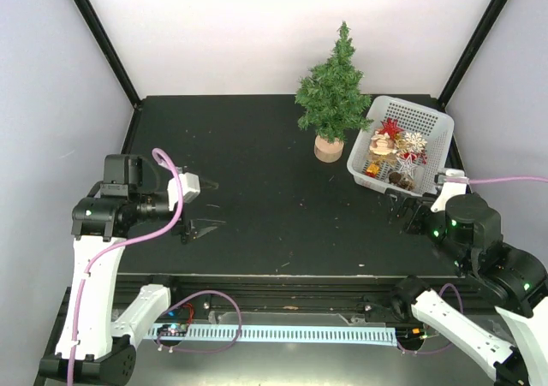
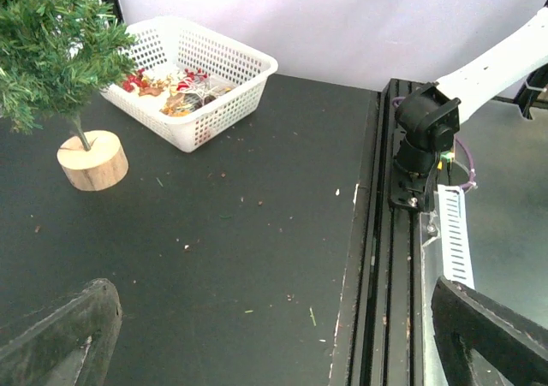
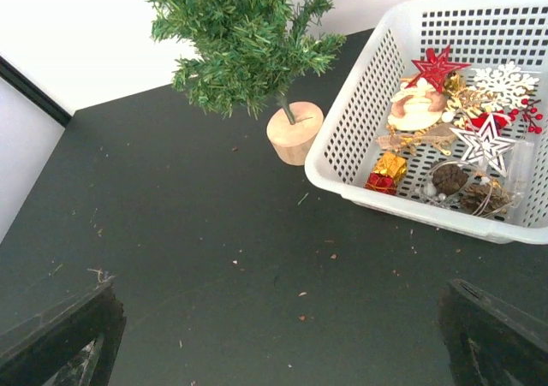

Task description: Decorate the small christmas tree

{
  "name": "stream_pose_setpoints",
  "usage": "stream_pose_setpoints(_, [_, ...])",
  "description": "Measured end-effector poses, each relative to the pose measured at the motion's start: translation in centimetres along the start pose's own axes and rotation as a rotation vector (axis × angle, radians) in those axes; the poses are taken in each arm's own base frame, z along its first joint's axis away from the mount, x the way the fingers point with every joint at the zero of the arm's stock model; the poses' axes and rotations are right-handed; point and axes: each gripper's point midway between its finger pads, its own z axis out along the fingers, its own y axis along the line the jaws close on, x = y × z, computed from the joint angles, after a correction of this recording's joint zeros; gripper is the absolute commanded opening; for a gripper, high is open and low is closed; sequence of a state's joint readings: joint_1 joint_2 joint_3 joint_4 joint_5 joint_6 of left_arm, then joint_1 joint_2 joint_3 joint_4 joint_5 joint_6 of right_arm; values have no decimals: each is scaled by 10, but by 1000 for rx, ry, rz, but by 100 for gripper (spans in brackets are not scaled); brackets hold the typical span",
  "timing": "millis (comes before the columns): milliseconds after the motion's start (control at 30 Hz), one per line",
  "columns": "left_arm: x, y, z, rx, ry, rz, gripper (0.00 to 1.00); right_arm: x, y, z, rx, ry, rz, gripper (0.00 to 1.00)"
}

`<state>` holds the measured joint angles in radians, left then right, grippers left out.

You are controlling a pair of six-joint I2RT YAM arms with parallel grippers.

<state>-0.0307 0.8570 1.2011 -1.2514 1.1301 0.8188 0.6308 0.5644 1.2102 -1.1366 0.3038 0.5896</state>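
The small christmas tree (image 1: 335, 91) stands upright on its round wooden stump base (image 1: 329, 149) at the back of the black table, bare of ornaments; it also shows in the left wrist view (image 2: 51, 52) and the right wrist view (image 3: 244, 35). A white basket (image 1: 438, 134) to its right holds several ornaments: a red star (image 3: 437, 65), white snowflake (image 3: 505, 82), gold and red gift boxes (image 3: 387, 170), pine cones (image 3: 449, 179). My left gripper (image 1: 195, 208) is open and empty over the left of the table. My right gripper (image 1: 399, 204) is open and empty, just in front of the basket.
The table's near edge carries a black rail (image 2: 402, 258) with the right arm's base (image 2: 424, 142) mounted on it. Small debris specks lie on the table top (image 3: 257, 258). White walls and black corner posts (image 1: 103, 39) enclose the back and sides.
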Motion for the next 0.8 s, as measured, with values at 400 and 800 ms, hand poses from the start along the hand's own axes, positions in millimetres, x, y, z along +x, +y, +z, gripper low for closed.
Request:
stream_pose_setpoints(400, [20,21,9,-49,31,-86,99,15,-6,7,5,13,-5,100])
stream_pose_setpoints(800, [-28,118,64,-290,183,93,99,39,10,49,-42,86,-15,100])
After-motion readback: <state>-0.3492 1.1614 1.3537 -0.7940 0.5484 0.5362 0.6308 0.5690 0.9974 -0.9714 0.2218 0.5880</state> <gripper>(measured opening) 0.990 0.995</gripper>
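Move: The small christmas tree's wooden base stands about 26 cm ahead of the left hand, 25 cm to its right and 30 cm below; the ornament basket is some 27 cm ahead, 45 cm right, and similarly low. From the right hand, the basket's middle lies roughly 25 cm ahead, 11 cm right and 29 cm below. The tree base is about 25 cm ahead and 9 cm left, while the red-and-gold parcels are some 18 cm ahead and 2 cm right. The empty left hand swings towards the christmas tree, some 13 cm forward and late on a little to the right, dipping about 3 cm before climbing back to its starting height while its fingers swing towards forward and tip further down, each by 10 to 15 degrees. The right hand, also wide open and empty, sinks about 5 cm over the bare table in front of the basket and then drifts 3 cm left and a little forward, touching nothing. ##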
